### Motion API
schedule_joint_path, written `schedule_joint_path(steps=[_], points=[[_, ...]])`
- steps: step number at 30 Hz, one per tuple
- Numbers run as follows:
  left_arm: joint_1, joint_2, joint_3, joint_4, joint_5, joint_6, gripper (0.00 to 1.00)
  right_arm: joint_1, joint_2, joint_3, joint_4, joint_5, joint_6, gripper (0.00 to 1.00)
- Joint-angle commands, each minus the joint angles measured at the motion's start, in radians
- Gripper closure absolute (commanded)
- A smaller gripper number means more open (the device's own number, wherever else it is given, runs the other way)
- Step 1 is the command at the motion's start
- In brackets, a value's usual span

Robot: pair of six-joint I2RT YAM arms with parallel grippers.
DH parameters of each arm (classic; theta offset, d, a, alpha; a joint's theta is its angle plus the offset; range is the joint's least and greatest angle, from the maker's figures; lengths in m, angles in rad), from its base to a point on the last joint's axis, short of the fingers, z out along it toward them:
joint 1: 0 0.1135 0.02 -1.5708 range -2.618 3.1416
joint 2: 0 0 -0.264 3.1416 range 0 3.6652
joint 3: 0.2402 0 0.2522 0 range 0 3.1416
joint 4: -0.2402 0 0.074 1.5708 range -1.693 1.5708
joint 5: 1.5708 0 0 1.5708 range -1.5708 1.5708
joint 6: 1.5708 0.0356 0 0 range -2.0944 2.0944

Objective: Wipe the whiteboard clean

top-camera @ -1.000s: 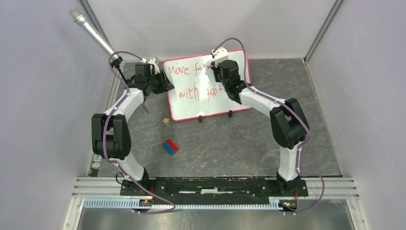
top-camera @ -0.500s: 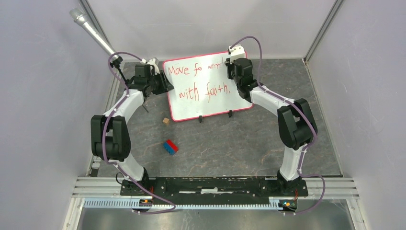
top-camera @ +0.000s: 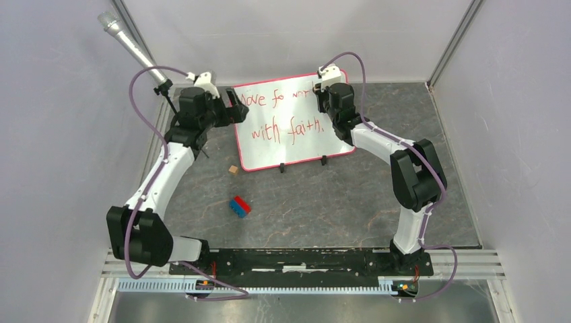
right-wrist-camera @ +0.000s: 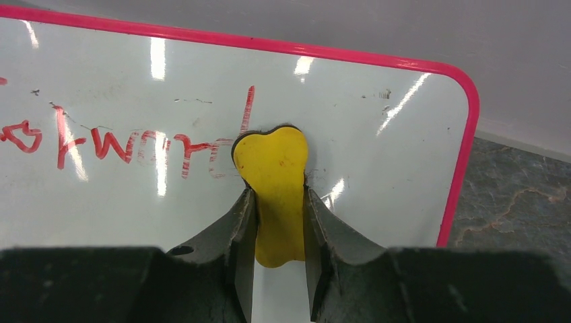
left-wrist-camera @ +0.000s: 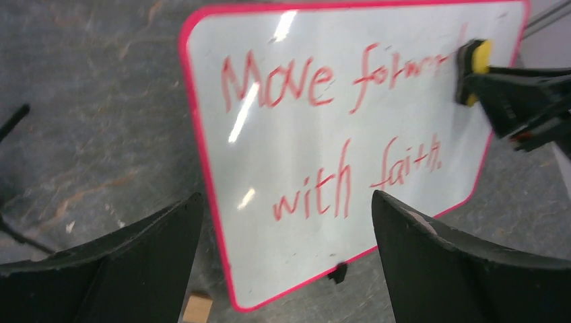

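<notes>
The whiteboard (top-camera: 296,145) lies at the back of the table, pink-rimmed, with red writing in two lines. The end of the top line is smeared faint. My right gripper (top-camera: 322,87) is at the board's top right, shut on a yellow eraser (right-wrist-camera: 273,161) pressed flat on the whiteboard (right-wrist-camera: 377,155). The left wrist view shows the eraser (left-wrist-camera: 479,57) at the end of the top line. My left gripper (top-camera: 237,106) hangs open above the board's left edge, holding nothing. Its fingertips (left-wrist-camera: 182,215) frame the whiteboard (left-wrist-camera: 269,262) below.
A small wooden cube (top-camera: 233,169) sits just off the board's near left corner. A red and blue block (top-camera: 240,206) lies nearer the arms. Black clip feet (top-camera: 282,167) stand on the board's near edge. A microphone (top-camera: 128,44) leans at the back left.
My left gripper has opened wide and lifted off the board's left edge. The right gripper slid the eraser rightward along the top line a second ago, then held still.
</notes>
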Motion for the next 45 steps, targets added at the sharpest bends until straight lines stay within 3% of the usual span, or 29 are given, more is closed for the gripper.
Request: schedule_joint_path(steps=[1,5,15,17,21,25,28,32,38,45], points=[[-0.073,0.056,0.194,-0.039,-0.008,0.109,0.00,0.011,-0.043,-0.009,0.032,-0.073,-0.044,0.70],[-0.077,0.279,0.476,-0.179,0.137,0.135,0.00,0.011,-0.041,-0.010,0.033,-0.112,-0.066,0.70],[-0.058,0.785,1.230,-0.552,0.244,0.231,0.00,0.011,-0.026,0.010,0.007,-0.128,-0.091,0.70],[-0.047,0.851,1.307,-0.569,0.314,0.227,0.00,0.010,-0.021,0.015,0.009,-0.138,-0.093,0.70],[-0.044,0.920,1.352,-0.520,0.407,0.213,0.02,0.011,-0.006,0.037,0.000,-0.141,-0.087,0.70],[-0.044,0.953,1.352,-0.416,0.520,0.173,0.15,0.011,-0.003,0.042,0.001,-0.145,-0.084,0.70],[-0.047,0.988,1.353,-0.369,0.605,0.135,0.17,0.011,0.000,0.046,-0.004,-0.136,-0.085,0.70],[-0.054,1.020,1.350,-0.366,0.610,0.142,0.21,0.012,0.001,0.047,-0.006,-0.132,-0.087,0.70],[-0.068,1.015,1.334,-0.346,0.689,0.184,0.37,0.015,0.009,0.057,-0.006,-0.134,-0.086,0.70],[-0.070,0.994,1.288,-0.308,0.736,0.205,0.45,0.031,0.030,0.085,-0.019,-0.136,-0.088,0.71]])
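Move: For the left hand, the spot on the whiteboard's top edge to be straddled lies about 13 cm ahead, 15 cm to its right and nearly level; the yellow eraser is some 28 cm to its right, 8 cm ahead and slightly lower. The right hand already holds that eraser on the board: the leftover letter r is about 4 cm to its left, level ahead and 1 cm higher, the board's upper right corner 11 cm right, 3 cm ahead and 5 cm higher. Lift the left gripper some 8 cm while carrying it right and forward over the whiteboard's top edge, then lower it back to its starting height and ease it right, swinging it about 40 degrees clockwise. Half close the wide-open fingers so they straddle that edge, one behind, one in front. Keep the right hand's grip on the eraser against the board and creep left about 2 cm towards the r, turning slightly counter-clockwise. ##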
